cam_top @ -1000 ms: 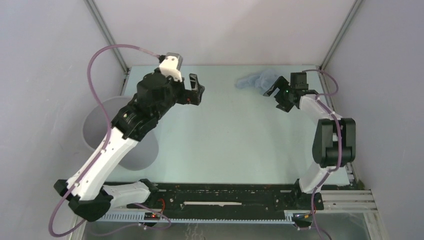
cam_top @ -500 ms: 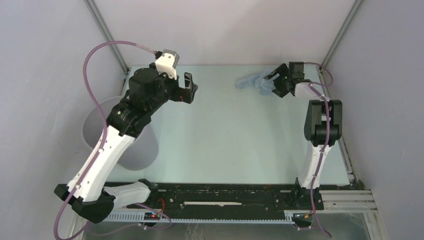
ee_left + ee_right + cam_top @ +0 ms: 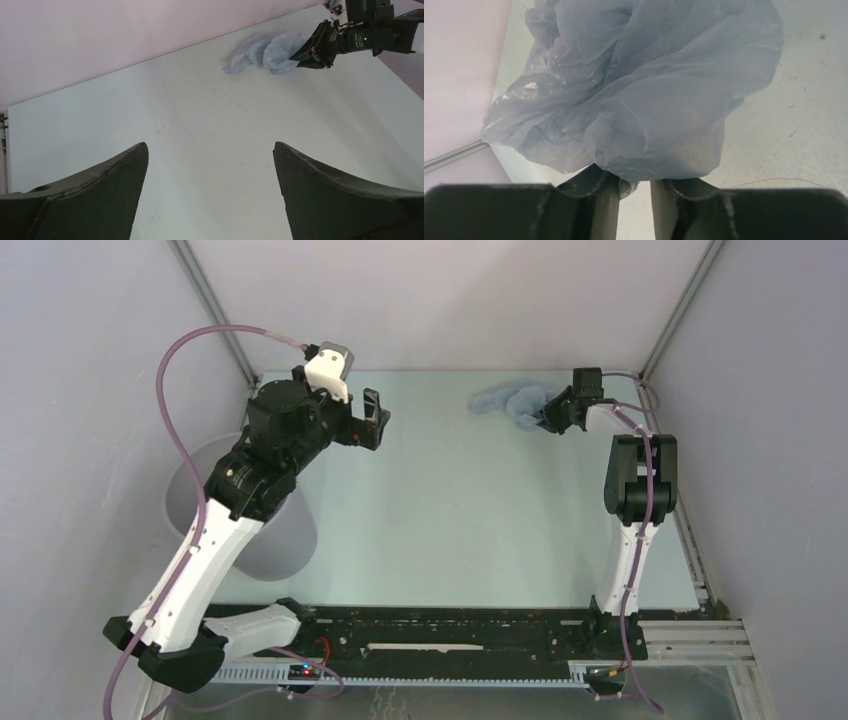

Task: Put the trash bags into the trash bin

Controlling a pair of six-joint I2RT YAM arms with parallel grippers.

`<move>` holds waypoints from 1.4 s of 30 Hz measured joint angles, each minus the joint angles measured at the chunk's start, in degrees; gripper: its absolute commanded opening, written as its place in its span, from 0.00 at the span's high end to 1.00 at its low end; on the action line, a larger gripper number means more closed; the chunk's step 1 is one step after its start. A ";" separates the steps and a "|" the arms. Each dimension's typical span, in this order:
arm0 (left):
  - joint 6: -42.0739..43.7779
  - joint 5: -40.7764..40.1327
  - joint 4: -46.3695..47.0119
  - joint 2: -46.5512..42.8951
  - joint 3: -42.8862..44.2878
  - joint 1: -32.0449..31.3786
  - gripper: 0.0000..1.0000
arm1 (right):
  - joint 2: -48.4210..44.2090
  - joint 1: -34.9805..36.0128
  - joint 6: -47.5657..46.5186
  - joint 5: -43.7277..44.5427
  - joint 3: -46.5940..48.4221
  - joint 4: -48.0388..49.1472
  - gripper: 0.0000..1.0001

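Observation:
The trash bag is a crumpled pale blue film lying at the table's back right; it also shows in the left wrist view. My right gripper is at the bag's right end. In the right wrist view the bag fills the frame, and the right gripper has its jaws drawn close on the film, tips hidden under it. The grey trash bin stands at the table's left edge, partly hidden by my left arm. My left gripper is open and empty above the back left, far from the bag.
The pale table is walled in by grey panels at the back and both sides. The bag lies close to the back wall and the back-right corner post. A black rail runs along the near edge.
My right gripper moved back and left onto the bag and its jaws narrowed from open to closed on the film. My left gripper drew a little left and back, still open.

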 measured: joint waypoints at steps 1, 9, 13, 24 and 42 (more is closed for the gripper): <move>0.04 0.00 0.00 -0.13 0.00 0.00 0.00 | 0.00 0.02 -0.39 -0.52 0.02 -0.39 0.80; -0.48 0.22 0.63 0.79 0.00 0.00 0.00 | -2.75 0.28 -7.02 -17.11 -2.03 -4.15 0.97; -4.42 0.72 0.48 3.54 0.13 0.00 0.00 | -11.21 1.92 -12.52 -27.28 -9.44 -7.50 1.00; -21.49 12.85 -2.78 6.27 -6.82 -0.17 0.00 | -32.20 3.08 -22.99 -46.01 -29.51 -18.45 1.00; -32.41 17.11 3.34 14.64 -29.81 -9.73 0.33 | -32.04 -1.05 -29.20 -50.53 -33.53 -27.12 1.00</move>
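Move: The trash bag lies against the right fingertips, which are already closing on its near right edge; its middle is some 5 cm ahead and 7 cm left of the right hand, at about the same height, and the far table edge is roughly 15 cm straight ahead. From the left hand, the bag is about 30 cm ahead, 36 cm right and 35 cm below. The trash bin stands about 14 cm back, 24 cm left and 22 cm below the left hand. Back towards the bases the right arm sweeps the bag, nearly 30 cm, also going left and up, while its fingers finish shutting on the bag's edge and the wrist swings about 45 degrees counter-clockwise, its left side rising. The left hand, after a short wait, sinks nearly 30 cm towards the bag's free end, drifting right and back, tips down steeply and partly closes its fingers on nothing. ##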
